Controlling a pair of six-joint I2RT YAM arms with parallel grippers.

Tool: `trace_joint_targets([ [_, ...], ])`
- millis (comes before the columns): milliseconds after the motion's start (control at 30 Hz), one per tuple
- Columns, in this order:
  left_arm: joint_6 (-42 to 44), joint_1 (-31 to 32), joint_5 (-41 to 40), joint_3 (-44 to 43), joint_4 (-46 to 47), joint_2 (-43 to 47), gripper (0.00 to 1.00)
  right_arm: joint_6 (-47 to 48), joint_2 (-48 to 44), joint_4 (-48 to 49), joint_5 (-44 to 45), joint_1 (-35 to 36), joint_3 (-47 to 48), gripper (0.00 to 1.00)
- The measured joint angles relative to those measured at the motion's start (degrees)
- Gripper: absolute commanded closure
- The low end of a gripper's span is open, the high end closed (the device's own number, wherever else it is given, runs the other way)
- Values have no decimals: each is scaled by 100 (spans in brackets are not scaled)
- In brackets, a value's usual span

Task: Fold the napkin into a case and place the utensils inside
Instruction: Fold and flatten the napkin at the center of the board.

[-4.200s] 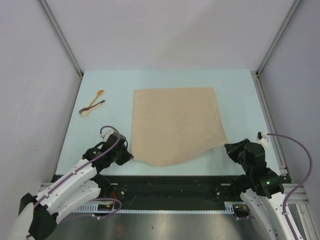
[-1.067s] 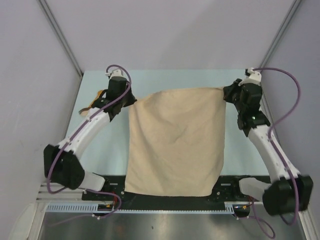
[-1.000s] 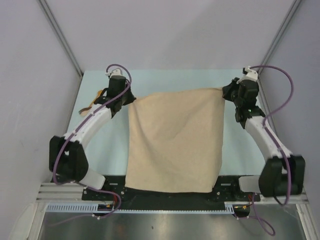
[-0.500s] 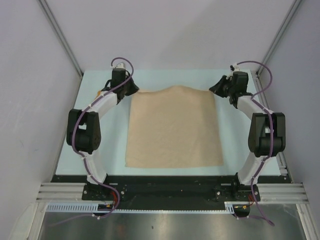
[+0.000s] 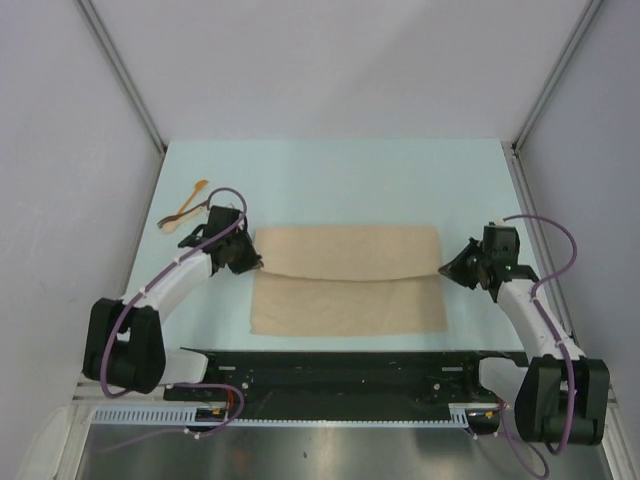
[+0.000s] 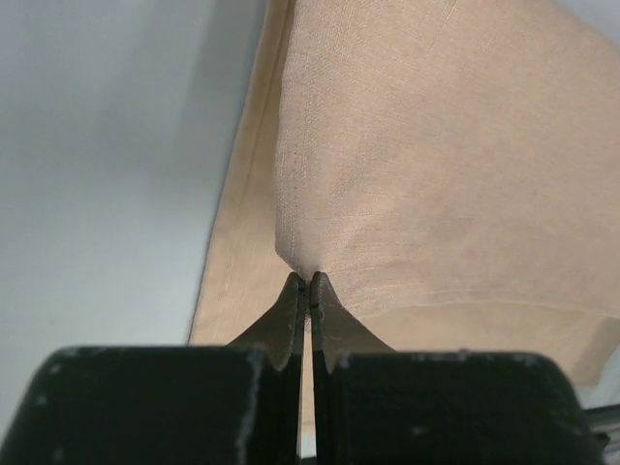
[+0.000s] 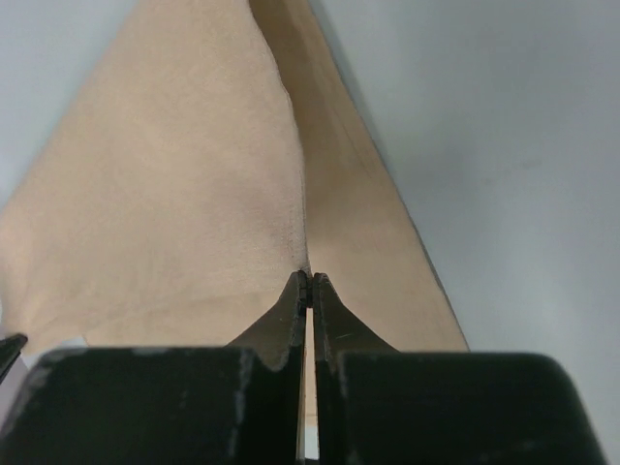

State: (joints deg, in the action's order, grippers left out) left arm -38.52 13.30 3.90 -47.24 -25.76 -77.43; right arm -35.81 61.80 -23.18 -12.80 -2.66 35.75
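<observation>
The beige napkin (image 5: 345, 305) lies on the table folded over itself, its upper layer covering the far half. My left gripper (image 5: 254, 264) is shut on the upper layer's left corner; the left wrist view shows the fingertips of this gripper (image 6: 307, 283) pinching cloth (image 6: 436, 174). On the other side my right gripper (image 5: 446, 270) is shut on the right corner, and its wrist view shows the closed tips (image 7: 309, 278) biting the napkin (image 7: 174, 194). The utensils lie crossed at far left: an orange wooden spoon (image 5: 192, 197) and a darker piece (image 5: 183, 217). No case shows.
The pale blue table (image 5: 340, 180) stretches behind the napkin. A black rail (image 5: 340, 365) runs along the near edge, just below the cloth. Grey walls and metal frame posts (image 5: 120, 75) close in both sides. My left arm lies close beside the utensils.
Both grippers have come back from the far edge toward the near side, still holding the napkin's corners. The cloth went from spread full length to doubled over itself.
</observation>
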Motion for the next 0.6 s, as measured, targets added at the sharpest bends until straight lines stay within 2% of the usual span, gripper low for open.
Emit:
trace_joint_targets([
  [267, -15, 22, 332, 857, -577, 1016, 100, -623, -1388, -1246, 955, -11, -529, 100],
  [433, -326, 59, 361, 1207, -953, 1508, 100, -1003, -1598, -1779, 1217, -9, -621, 100],
  [600, -557, 61, 269, 1314, -1241, 1521, 100, -1314, -1596, -2116, 1134, -9, -957, 100],
])
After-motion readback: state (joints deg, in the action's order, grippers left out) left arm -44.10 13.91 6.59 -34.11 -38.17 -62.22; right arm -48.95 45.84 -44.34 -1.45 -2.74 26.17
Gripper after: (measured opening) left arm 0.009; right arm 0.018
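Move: Each hand already holds a corner of the napkin's upper layer. The lower layer's near left corner lies about 16 cm back, 2 cm to the left and 5 cm below the left hand, with the fold's left end 10 cm ahead and 1 cm left, and the utensils 14 cm ahead, 19 cm left. From the right hand, the near right corner is roughly 14 cm back, 2 cm right, 6 cm down; the fold's right end is 11 cm straight ahead. Still pinching the upper corners, both hands draw back some 10 cm towards the near corners, sinking 3–5 cm. ##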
